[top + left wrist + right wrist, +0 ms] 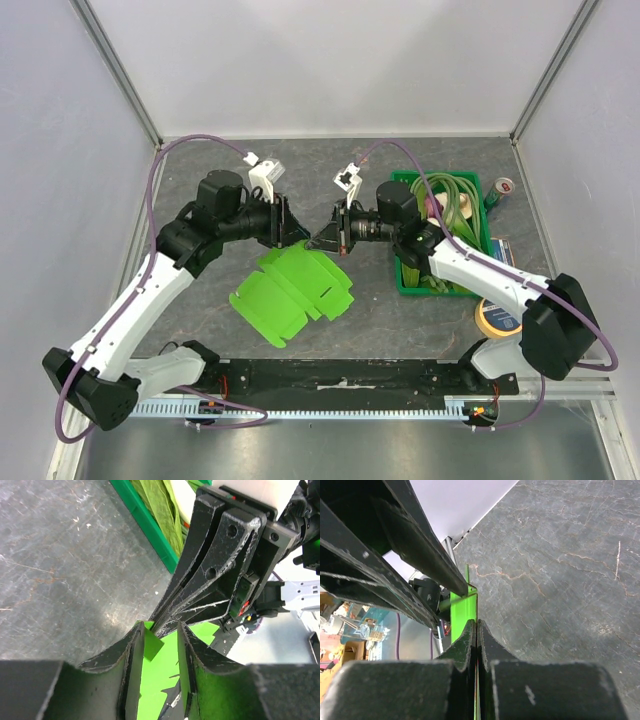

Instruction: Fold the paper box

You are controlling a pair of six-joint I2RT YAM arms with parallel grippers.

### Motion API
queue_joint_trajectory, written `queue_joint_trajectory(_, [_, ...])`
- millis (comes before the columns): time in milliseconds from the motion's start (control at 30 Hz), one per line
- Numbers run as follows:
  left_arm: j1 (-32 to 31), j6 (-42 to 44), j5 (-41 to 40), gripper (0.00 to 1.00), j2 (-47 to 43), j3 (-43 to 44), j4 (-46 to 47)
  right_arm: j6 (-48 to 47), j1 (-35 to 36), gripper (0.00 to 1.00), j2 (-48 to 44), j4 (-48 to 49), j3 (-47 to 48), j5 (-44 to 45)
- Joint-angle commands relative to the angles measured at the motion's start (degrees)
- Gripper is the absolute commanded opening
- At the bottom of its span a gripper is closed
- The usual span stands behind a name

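The paper box (290, 290) is a lime-green card blank, its near part held above the dark table and its far edge lifted between the two grippers. My right gripper (322, 240) is shut on that raised edge. In the right wrist view the thin green card (462, 607) runs out from between the closed jaws (477, 622). My left gripper (298, 236) faces it from the left. Its fingers (160, 627) stand apart around an upturned fold of the card (155, 680), with green lying along both inner faces. The right gripper's fingers (215, 565) meet the card just beyond.
A dark-green crate (408, 288) of vegetables stands to the right of the grippers, its wall (145, 525) close behind them. A can (500, 190) stands at the back right and a tape roll (495, 318) lies at the front right.
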Motion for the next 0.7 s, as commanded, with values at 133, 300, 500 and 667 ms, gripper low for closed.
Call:
queue_joint_trajectory(133, [-0.63, -4.07, 4.56, 0.41, -1.85, -4.13, 2.97, 10.35, 0.57, 0.0, -1.45, 15.89, -2.19, 0.25])
queue_joint_trajectory(300, [-0.55, -3.37, 1.06, 0.45, -4.91, -3.08, 1.75, 6.68, 0.49, 0.0, -2.06, 11.7, -2.01, 0.86])
queue_joint_trajectory(500, [1.2, -2.57, -14.68, 0.74, -14.23, -1.4, -1.42, 4.38, -3.45, 0.0, -5.22, 7.03, -3.59, -1.68])
queue_joint_trajectory(667, [7.18, -5.82, -8.84, 0.76, -22.57, -10.53, 1.2, 6.67, -8.29, 0.0, -7.51, 8.08, -3.77, -8.87])
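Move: The paper box's far end flap is right at the left fingertips, with the flat box's middle about 10 cm back, 3 cm left and perhaps 7 cm below. The right gripper's tips are some 2 cm right and 1 cm back of the left hand. From the right hand, the flap lies about 3 cm left and 1 cm ahead, roughly level. Left fingers open, leave the flap about 6 cm leftward and up; right, still pinching, pulls 3 cm rightward. ##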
